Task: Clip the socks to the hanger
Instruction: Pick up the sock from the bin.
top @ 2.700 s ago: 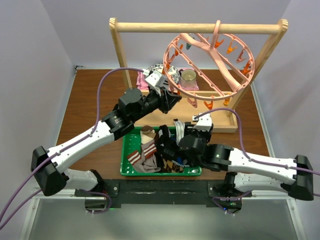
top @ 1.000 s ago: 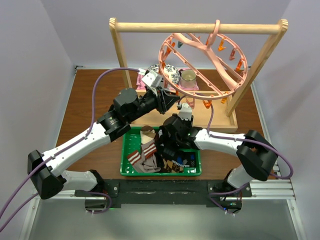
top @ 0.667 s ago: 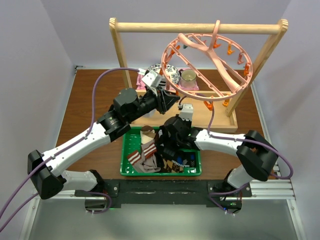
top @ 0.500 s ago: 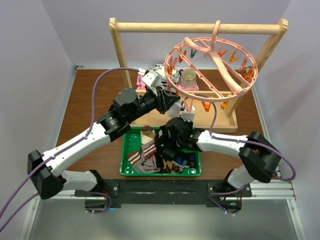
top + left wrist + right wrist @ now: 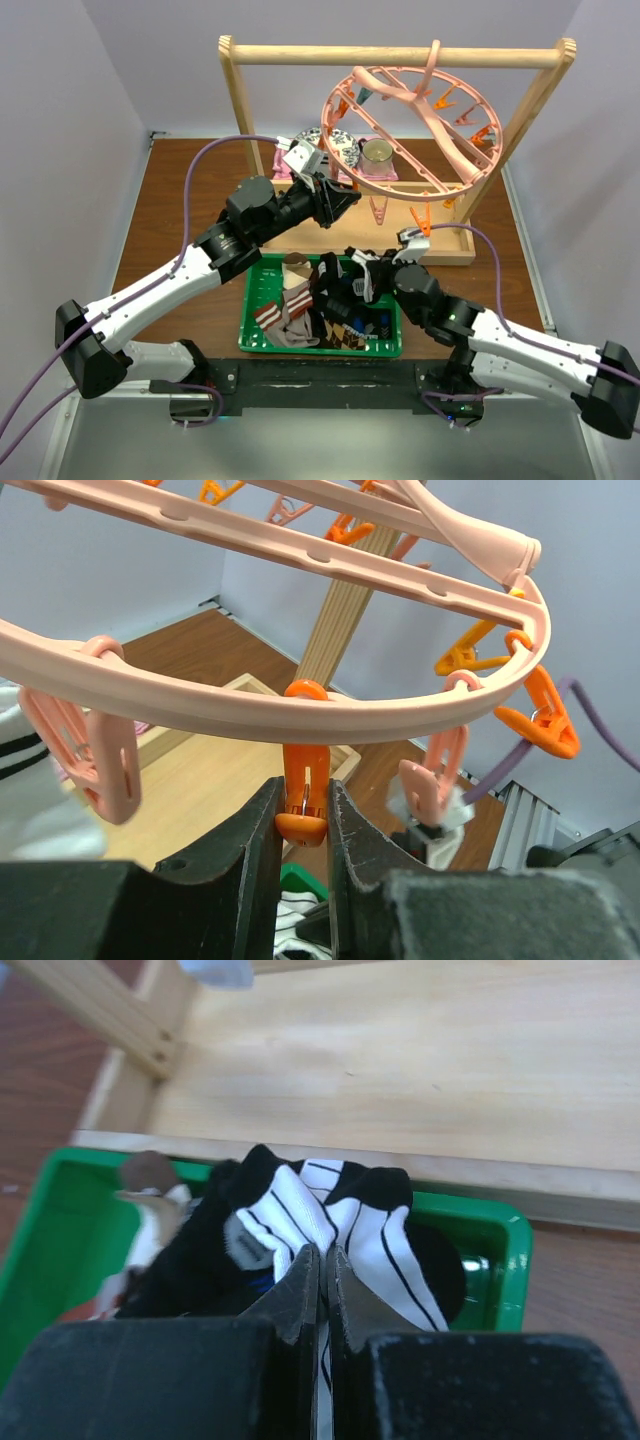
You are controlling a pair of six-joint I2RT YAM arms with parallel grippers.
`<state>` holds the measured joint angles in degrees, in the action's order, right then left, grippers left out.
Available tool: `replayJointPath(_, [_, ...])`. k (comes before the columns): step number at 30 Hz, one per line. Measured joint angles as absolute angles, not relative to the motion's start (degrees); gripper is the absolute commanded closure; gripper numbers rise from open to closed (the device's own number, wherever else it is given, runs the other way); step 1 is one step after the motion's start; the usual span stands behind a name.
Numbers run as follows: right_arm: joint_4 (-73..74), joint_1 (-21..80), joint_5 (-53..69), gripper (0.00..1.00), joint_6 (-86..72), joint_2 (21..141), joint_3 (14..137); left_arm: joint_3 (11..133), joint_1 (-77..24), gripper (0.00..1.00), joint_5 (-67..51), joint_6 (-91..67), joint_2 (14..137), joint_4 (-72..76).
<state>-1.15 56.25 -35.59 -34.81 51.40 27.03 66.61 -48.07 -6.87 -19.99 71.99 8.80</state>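
The pink round hanger (image 5: 400,192) hangs by its hook from the wooden rack. My left gripper (image 5: 345,200) is at its near rim, shut on one orange clip (image 5: 303,790) that dangles from the rim (image 5: 250,710). Its two fingers squeeze the clip's lower end. My right gripper (image 5: 322,1255) is shut on a white sock with black stripes (image 5: 350,1215), pinching its fabric over the green basket (image 5: 500,1230). From above, that gripper (image 5: 370,263) sits over the basket's back part. A brown sock with white stripes (image 5: 275,312) and an argyle sock (image 5: 345,335) lie in the basket.
The light wooden rack (image 5: 400,55) stands at the back with its base tray (image 5: 440,240) just behind the basket. A patterned bowl (image 5: 335,145), a cup (image 5: 378,152) and a pink cloth (image 5: 285,165) lie behind the left gripper. Other clips hang round the rim.
My right gripper has shut on the striped sock, and the right arm has swung round to the near right. The hanger has swayed. The left gripper keeps its hold on the clip.
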Motion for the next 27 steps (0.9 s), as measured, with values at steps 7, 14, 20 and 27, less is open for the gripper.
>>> replayJointPath(7, [-2.9,56.8,-24.2,1.00,-32.0,46.4,25.9,66.6,-48.1,1.00,-6.9,-20.0,72.0,9.0])
replayJointPath(14, [-2.6,58.6,-15.6,0.67,-30.3,51.4,25.6,66.1,-48.1,1.00,-6.9,-20.0,72.0,9.5])
replayJointPath(20, [5.1,59.3,-17.9,0.28,-29.0,50.5,27.5,65.3,-48.1,1.00,-6.9,-20.0,72.0,9.9])
replayJointPath(27, [8.3,59.4,-22.1,0.32,-24.7,49.5,31.6,65.0,-48.1,1.00,-6.9,-20.0,72.0,10.3])
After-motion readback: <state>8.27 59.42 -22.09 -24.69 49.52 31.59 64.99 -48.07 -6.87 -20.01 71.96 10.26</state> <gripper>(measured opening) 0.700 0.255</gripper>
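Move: The right hand has the striped sock pinched above the right-hand part of the bin; the bin's middle lies about 10 cm to its left, 5 cm back and 10 cm below. At that same depth, the black sock lies some 3 cm ahead and 2 cm right, the checkered sock 13 cm back and 4 cm left, and the brown-striped sock 7 cm back and 18 cm left. From the left hand, the bin's middle is roughly 8 cm back, 6 cm left and 33 cm below. Back and to the left, about 5 cm each way, the right hand swings the held striped sock over the pile towards the bin's middle, turning some 20 degrees counter-clockwise, first rising 2 cm and then sinking 4 to 5 cm. At the low point its fingers open wide and let go of the sock; the open hand then rises nearly 3 cm, easing a little to the right and forward. ##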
